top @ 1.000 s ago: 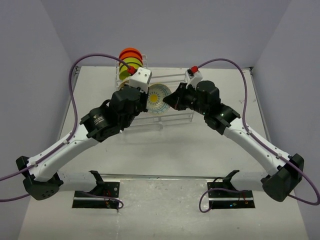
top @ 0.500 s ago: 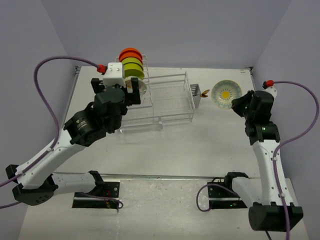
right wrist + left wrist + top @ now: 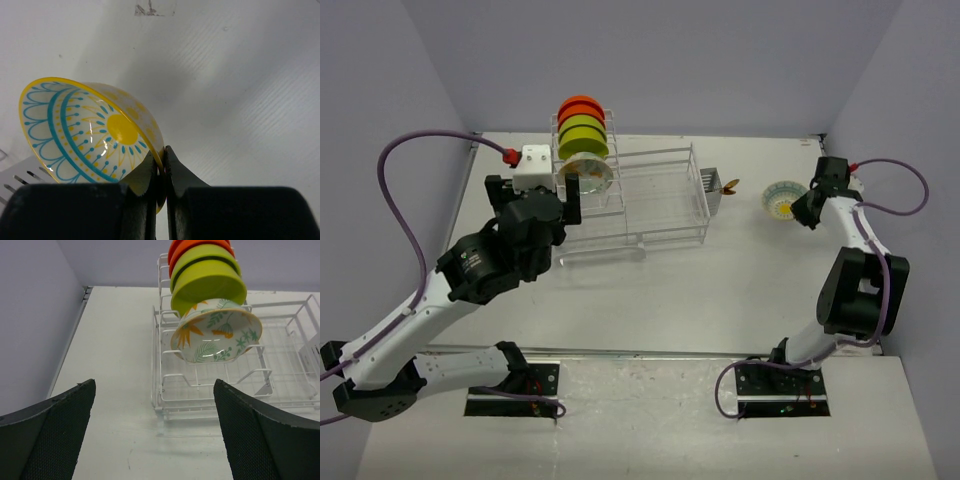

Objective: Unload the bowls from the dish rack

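Note:
The white wire dish rack [image 3: 650, 205] stands at the back centre of the table. In its taller slotted end several bowls stand on edge: orange-red [image 3: 580, 105], lime-green [image 3: 583, 130], and a whitish one with flowers and leaves [image 3: 590, 170] nearest the front. My left gripper [image 3: 533, 188] is wide open and empty, just left of that end. Its wrist view shows the flower bowl [image 3: 215, 332], green bowl [image 3: 210, 280] and rack [image 3: 165, 390] ahead. My right gripper [image 3: 162, 160] is shut on the rim of a tilted yellow-and-blue patterned bowl [image 3: 95, 135], held at the table's far right [image 3: 780, 197].
A small cutlery basket [image 3: 712, 190] hangs on the rack's right end, with a brownish tip [image 3: 731, 185] sticking out. A slotted white piece [image 3: 20, 177] shows at the lower left of the right wrist view. The right wall is close behind the right gripper.
The right arm carried the patterned bowl from the left gripper to the far right, where it now hangs tilted. The left gripper opened and drew back left, in front of the stacked bowls.

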Motion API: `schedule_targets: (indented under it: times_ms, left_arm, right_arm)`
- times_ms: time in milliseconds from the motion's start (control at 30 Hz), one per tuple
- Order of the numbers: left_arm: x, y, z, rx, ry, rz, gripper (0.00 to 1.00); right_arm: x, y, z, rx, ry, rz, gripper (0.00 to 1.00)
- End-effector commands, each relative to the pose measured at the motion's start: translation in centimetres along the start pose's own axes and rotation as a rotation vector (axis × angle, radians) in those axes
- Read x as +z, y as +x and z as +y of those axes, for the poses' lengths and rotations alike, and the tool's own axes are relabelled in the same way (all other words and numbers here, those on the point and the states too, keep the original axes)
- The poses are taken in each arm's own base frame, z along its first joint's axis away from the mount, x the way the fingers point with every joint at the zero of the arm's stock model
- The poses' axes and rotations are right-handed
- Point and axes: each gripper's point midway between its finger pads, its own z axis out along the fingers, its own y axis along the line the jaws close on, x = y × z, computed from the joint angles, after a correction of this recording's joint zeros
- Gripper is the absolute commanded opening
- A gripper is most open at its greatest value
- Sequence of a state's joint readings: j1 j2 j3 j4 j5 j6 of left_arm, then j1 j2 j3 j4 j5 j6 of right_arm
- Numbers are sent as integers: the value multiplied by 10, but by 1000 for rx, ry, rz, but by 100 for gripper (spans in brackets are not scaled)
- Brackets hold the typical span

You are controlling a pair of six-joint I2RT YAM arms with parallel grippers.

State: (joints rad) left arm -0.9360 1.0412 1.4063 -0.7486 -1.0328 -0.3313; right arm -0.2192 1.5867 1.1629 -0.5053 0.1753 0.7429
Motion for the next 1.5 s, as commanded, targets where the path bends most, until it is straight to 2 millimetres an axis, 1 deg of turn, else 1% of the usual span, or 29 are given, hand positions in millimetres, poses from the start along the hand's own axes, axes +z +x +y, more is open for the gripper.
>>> schedule_targets:
  times_ms: [0,33,133,233,267,333,467,500,533,733,767,867,900,933,967,1000,1033,1067,1133,1167,1200,1233,1267,1300,1333,1367,1400,1433,1467]
  left_arm:
    - [-2,8,13,-2,-39,9,100]
    - [-3,8,14,-7,-34,8,100]
    - [-6,5,18,-15,-24,7,100]
    - [-11,2,26,-24,-30,3,100]
    - [-11,2,27,-27,-30,1,100]
    - [-13,2,28,-35,-21,-1,100]
    - [-11,7,24,-16,3,-2,100]
    - [-10,9,21,-8,5,3,100]
    - [-9,11,20,4,4,6,100]
    - [-4,15,10,33,17,26,100]
    - [-4,16,7,37,24,30,100]
    - [-2,17,-8,83,96,41,100]
    - [0,21,-21,119,147,58,100]
    - [1,24,-23,192,162,69,100]
    - [3,22,-25,227,162,74,100]
    - [11,28,-26,294,106,95,100]
    - [14,33,-19,368,56,122,100]
    - [21,29,-16,417,-26,126,100]
    - [25,26,-13,498,-78,128,100]
    - [27,25,-14,525,-85,124,100]
    - [30,26,-19,550,-66,118,100]
    - [34,17,-26,597,-40,83,100]
    - [38,20,-31,620,-26,72,100]
    - [40,13,-33,661,-26,43,100]
    - [46,5,-37,625,-24,14,100]
    - [52,2,-47,619,11,15,100]
    - [56,-1,-50,603,17,22,100]
    - [62,-9,-43,584,1,30,100]
    - [70,-5,-48,593,26,47,100]
  right_arm:
    - [0,-46,34,36,-77,-103,0]
    - [13,-39,32,26,-60,-72,0]
    - [31,-32,32,12,-42,-35,0]
    - [35,-30,38,-3,-62,-5,0]
    - [34,-27,42,-7,-86,15,3]
    - [34,-26,44,-7,-95,26,14]
    - [34,-21,45,-13,-105,47,16]
    - [32,-22,45,-13,-108,42,35]
    - [30,-23,45,-15,-110,39,45]
    - [4,-39,51,-9,-147,-17,52]
    - [0,-41,52,-8,-149,-26,55]
    - [-31,-59,55,14,-171,-90,65]
    - [-42,-66,56,23,-178,-116,68]
    - [-67,-79,60,35,-210,-162,73]
    - [-81,-84,63,38,-230,-184,77]
    - [-96,-90,65,44,-255,-207,79]
    - [-122,-98,68,49,-295,-244,79]
    - [-138,-98,72,44,-336,-251,82]
    - [-163,-96,76,19,-398,-272,83]
    - [-190,-93,80,-6,-462,-298,84]
    - [-206,-80,89,-56,-546,-272,86]
    - [-213,-67,91,-116,-588,-256,90]
    - [-234,-54,94,-153,-654,-250,93]
    - [-242,-43,95,-183,-692,-234,95]
    - [-243,-23,95,-226,-739,-190,98]
    - [-262,-12,94,-255,-801,-197,99]
    - [-267,-3,92,-274,-829,-187,99]
    - [-268,10,90,-304,-857,-169,99]
    - [-272,13,86,-309,-869,-176,99]
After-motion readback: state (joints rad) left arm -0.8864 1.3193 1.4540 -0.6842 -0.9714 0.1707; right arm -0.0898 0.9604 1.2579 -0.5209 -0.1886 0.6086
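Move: The right hand holds the blue-and-yellow bowl by its rim, and its resting spot on the bare table lies about 5 cm ahead, 6 cm left and 9 cm below; the cutlery holder stands roughly 23 cm left, 7 ahead. From the left hand, the leaf-patterned bowl in the rack is some 16 cm ahead, 7 right and 15 below, with the green bowls about 8 cm beyond it and the orange ones 15 beyond it. Right arm eases the pinched bowl about 4 cm forward, then down onto the table, opens to let go of the rim, and climbs away nearly 30 cm, then also back and left, fingers tipping up. The left hand, wide open, drifts slightly back and left, then heads forward, down and right towards the leaf-patterned bowl, rolling some 35 degrees, left side up, without reaching it. ##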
